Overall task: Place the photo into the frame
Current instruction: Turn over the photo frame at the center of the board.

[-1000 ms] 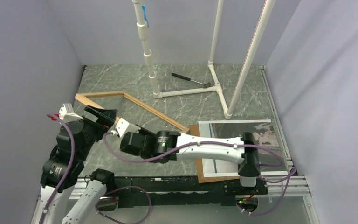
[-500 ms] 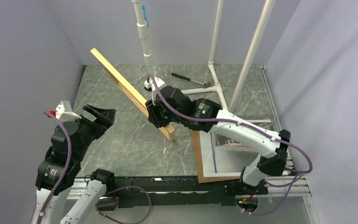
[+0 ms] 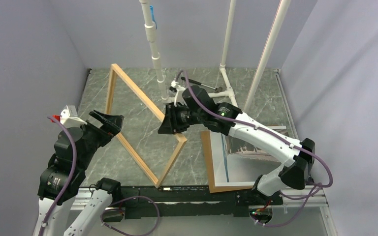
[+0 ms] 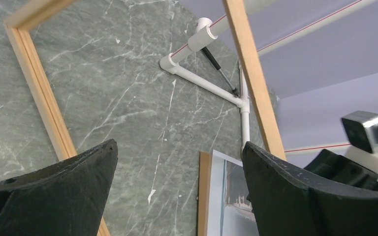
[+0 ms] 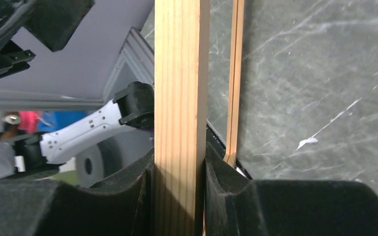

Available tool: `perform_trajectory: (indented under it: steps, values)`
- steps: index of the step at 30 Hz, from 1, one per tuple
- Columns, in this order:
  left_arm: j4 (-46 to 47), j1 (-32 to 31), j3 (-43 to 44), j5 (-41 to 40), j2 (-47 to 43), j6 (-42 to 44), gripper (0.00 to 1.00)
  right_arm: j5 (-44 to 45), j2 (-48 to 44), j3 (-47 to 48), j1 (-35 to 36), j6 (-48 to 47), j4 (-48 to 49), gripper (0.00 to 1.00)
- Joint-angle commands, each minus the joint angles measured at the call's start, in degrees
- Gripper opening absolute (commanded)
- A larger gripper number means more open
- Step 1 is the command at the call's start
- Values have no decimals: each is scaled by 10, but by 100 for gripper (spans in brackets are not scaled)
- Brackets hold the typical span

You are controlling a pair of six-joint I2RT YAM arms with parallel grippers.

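The light-wood frame (image 3: 138, 90) hangs tilted above the table, its low corner near the front rail. My right gripper (image 3: 173, 124) is shut on one bar of the frame (image 5: 179, 98), which sits clamped between the black pads (image 5: 128, 196). The photo (image 3: 241, 169), white-bordered with a blue stripe, lies face up on a brown backing board (image 3: 207, 162) at the right front, partly under the right arm. My left gripper (image 3: 106, 120) stands open at the left with nothing in it. In the left wrist view it (image 4: 179, 144) looks through the frame (image 4: 253, 73) at the photo (image 4: 226, 196).
A white pipe stand (image 3: 226, 93) rises at the back of the marble table (image 3: 142, 132), with a black-handled tool (image 3: 199, 83) lying beside its foot. Grey walls close in both sides. A black rail (image 3: 197, 194) runs along the front edge.
The right arm has lifted the frame off the table and turned it from edge-on to showing its open face. The left arm has not moved.
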Motion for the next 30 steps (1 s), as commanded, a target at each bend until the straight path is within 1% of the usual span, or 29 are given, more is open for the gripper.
perform_trajectory:
  steps: [1,5,9,14,18,23,27,30]
  values:
    - [17,1,0,5,8,18,99,-98,-58,-77,-41,101,124,0]
    - [14,0,-3,8,17,21,99,-122,-93,-160,-66,140,161,0]
    - [14,0,-11,9,20,19,100,-113,-129,-224,-80,161,172,0]
    - [18,1,-22,8,17,16,99,-105,-173,-294,-81,173,175,0]
    - [17,0,-27,6,18,17,99,-134,-193,-345,-81,170,194,0]
    - [16,0,-30,5,21,18,99,-145,-209,-358,-76,120,158,0]
    - [19,1,-36,9,22,14,99,-126,-220,-331,-76,68,96,0]
    - [22,0,-37,12,25,13,99,-129,-251,-351,-75,68,110,0]
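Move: My right hand pinches the photo frame's raised long rail near its near end. The bare board it is heading for lies about 12 cm right, 3 cm ahead and 29 cm below. The frame's middle is some 14 cm left, 12 cm ahead and 14 cm lower; its lower near corner is 9 cm left, 9 cm back and 28 cm down; the photo's middle is roughly 37 cm right, 8 cm ahead and 28 cm down. From my left hand that bare spot is about 36 cm right, 1 cm ahead and 31 cm below. Keeping its pinch, my right hand draws the raised rail about 8 cm right towards the photo and its backing board, sinking some 4 cm, quickly at first and then slowing. It edges forward a little, then back, while the wrist turns about 15 degrees, fingertips tipping up and swinging clockwise. My left hand, open and empty, sinks about 3 cm. ##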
